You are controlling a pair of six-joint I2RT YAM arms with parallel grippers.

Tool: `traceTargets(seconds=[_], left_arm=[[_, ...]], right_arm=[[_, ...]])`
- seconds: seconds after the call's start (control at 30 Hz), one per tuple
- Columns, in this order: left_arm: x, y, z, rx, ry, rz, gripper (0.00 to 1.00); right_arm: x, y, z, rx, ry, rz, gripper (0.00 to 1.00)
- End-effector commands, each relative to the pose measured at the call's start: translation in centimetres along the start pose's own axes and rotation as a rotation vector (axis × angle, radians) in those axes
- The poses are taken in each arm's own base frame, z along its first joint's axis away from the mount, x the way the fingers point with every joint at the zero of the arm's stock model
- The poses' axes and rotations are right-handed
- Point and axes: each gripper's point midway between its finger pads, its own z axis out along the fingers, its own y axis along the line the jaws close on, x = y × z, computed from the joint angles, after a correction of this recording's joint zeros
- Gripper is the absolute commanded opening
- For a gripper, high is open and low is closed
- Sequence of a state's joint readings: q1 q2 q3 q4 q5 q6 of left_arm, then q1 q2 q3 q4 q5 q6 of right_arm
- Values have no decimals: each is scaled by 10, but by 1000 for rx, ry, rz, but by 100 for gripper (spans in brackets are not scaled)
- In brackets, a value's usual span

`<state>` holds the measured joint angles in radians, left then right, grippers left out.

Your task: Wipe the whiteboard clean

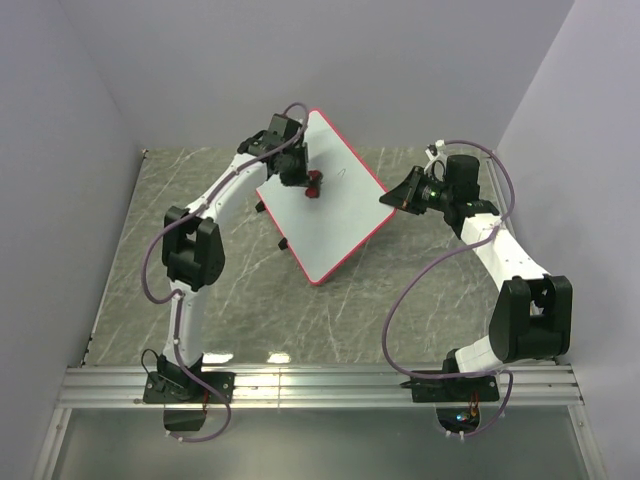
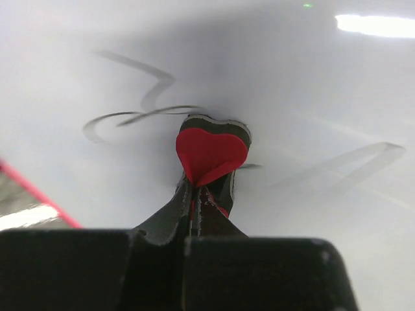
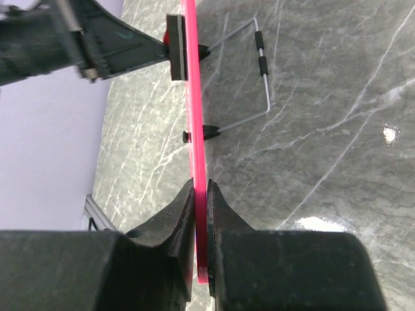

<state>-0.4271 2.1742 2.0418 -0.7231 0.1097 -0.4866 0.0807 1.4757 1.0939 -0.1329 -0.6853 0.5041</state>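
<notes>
The whiteboard point(image 1: 335, 215), white with a thin red rim, is held tilted above the table. My right gripper point(image 1: 392, 199) is shut on its right edge; in the right wrist view the red rim point(image 3: 196, 129) runs between the fingers point(image 3: 227, 214). My left gripper point(image 1: 305, 183) is shut on a small red-and-black eraser point(image 1: 313, 185) pressed against the board's upper part. In the left wrist view the eraser point(image 2: 212, 152) sits on the white surface beside grey scribbles point(image 2: 133, 116), with a fainter streak point(image 2: 350, 165) to the right.
The board's wire stand point(image 3: 259, 84) and black feet point(image 3: 194, 135) stick out behind it over the grey marble table point(image 1: 230, 320). Purple walls close in the back and sides. A metal rail point(image 1: 320, 385) runs along the near edge.
</notes>
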Motion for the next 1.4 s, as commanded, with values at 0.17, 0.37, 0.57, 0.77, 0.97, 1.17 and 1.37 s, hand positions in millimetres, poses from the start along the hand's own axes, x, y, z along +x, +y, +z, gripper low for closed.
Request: traceTargets(seconds=[0.17,0.37,0.57,0.77,0.97,1.17,1.37], left_arm=[[7,-39,31,165,58,42,0],[26,70,64,-20,138,-112,0],[42,150,74,-144,188,-220,0],[25,111,59,-57,149,-129,0],[2,3,28,97,58,58,0],[10,-90,9,300,41,149,0],[28,-124,6,407,77,189,0]], right_arm=[[19,-15,1,102,59,36,0],[23,-17,-2,115,68,28,0],[27,-19,-1,116,71,37,0],[26,-21,0,118,73,35,0],[27,-20,6,112,86,40,0],[30,-19,8,117,101,29,0],[34,-21,6,125,111,23,0]])
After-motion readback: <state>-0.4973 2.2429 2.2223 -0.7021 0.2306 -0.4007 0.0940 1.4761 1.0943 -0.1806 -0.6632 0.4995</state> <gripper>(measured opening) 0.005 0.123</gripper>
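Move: The left hand holds the eraser against the propped board. The pen remnants it next wipes lie about 5 cm to its left, 1 cm ahead and some 4 cm lower. A fainter stroke stands roughly 7 cm to its right, 1 cm ahead and 2 cm higher. The board corner in the right hand's fingers is about 15 cm to the left hand's right, 5 cm back and 7 cm higher. From the right hand the remnants lie some 20 cm left, 6 cm ahead and 11 cm below. Back and forth across the sloping board, the left hand keeps the pinched eraser on the surface. It slides about 4 cm right and up, sweeps some 16 cm left, down the slope and slightly forward over the remnants, then returns about 18 cm right, up and a little back, towards the board's upper right edge, its wrist turning clockwise. The right hand keeps its grip on the board corner, almost still. ##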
